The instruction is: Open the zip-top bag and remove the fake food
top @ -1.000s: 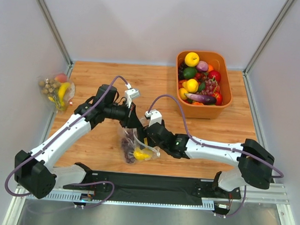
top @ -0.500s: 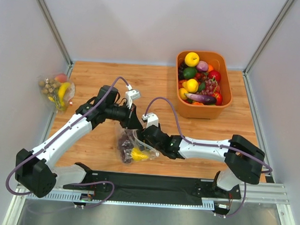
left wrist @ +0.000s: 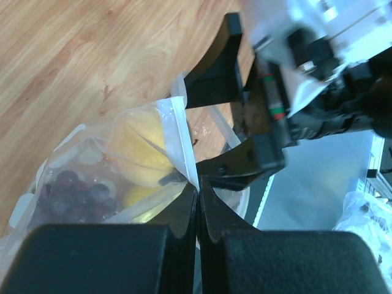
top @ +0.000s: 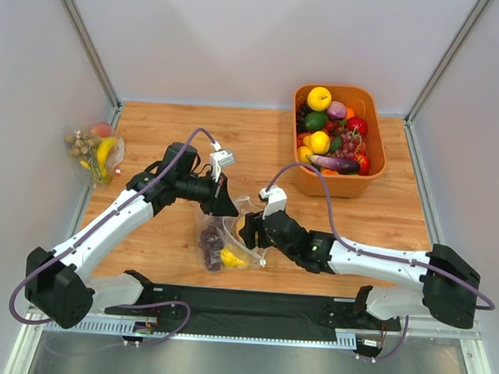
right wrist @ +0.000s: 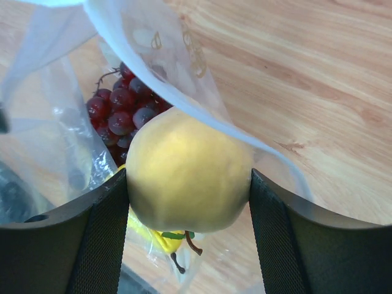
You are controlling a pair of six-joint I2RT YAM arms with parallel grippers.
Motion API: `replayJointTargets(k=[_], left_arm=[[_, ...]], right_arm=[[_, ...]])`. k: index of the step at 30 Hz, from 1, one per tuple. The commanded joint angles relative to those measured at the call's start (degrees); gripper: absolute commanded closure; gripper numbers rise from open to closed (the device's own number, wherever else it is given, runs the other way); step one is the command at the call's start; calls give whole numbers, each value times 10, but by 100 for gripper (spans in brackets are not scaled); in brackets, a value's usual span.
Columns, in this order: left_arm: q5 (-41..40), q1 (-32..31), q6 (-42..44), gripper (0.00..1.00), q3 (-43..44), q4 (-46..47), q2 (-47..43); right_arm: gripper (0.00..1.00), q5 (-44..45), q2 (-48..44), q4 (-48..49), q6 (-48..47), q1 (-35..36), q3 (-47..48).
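Note:
The zip-top bag lies on the wooden table between the arms, its mouth open. My left gripper is shut on the bag's white zip strip and holds that edge up. My right gripper is at the bag's mouth, its mesh pads shut on the round orange-yellow fruit. The dark purple grapes and the small yellow fruit lie inside the bag behind and under it. The grapes and the small yellow fruit also show in the top view.
An orange bin of several mixed fake fruits stands at the back right. Another clear bag with banana, peach and nuts lies against the left wall. A black mat runs along the near edge.
My right arm pushed into the bag's mouth, then drew back a little to the right. The left gripper has kept its hold on the bag's edge.

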Motion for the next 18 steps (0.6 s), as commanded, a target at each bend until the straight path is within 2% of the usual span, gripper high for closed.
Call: replayJointTargets(k=[1,9,18], left_arm=[[3,-2,1,100,12,-3,-2],[-11,-2,9,100,14,-13,-2],[-16,-2,14,100,12,-16,-6]], right_arm=[[63,20,-47,16,11,0,-20],[63,14,-133,-4,29,12,-46],[63,24,-239,-85,38,18,-63]])
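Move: Inside the zip-top bag, the right fingers already grip the peach; the bag's mouth is right around the hand, its middle about 3 cm up, 2 cm right and 1 cm back. The grapes lie roughly 9 cm left and 1 cm back, the yellow fruit some 3 cm left and 5 cm back, both about 6 cm lower. From the left hand, pinching the rim, the peach is about 3 cm right, level forward and back, and 9 cm below. Lifting the peach out through the bag's mouth, the right hand rises about 6 cm while drawing some 3 cm right and a little less back, rolling about 10 degrees so its left side comes up; its fingers keep their hold. The left hand stays nearly in place, still pinching the bag's rim. ##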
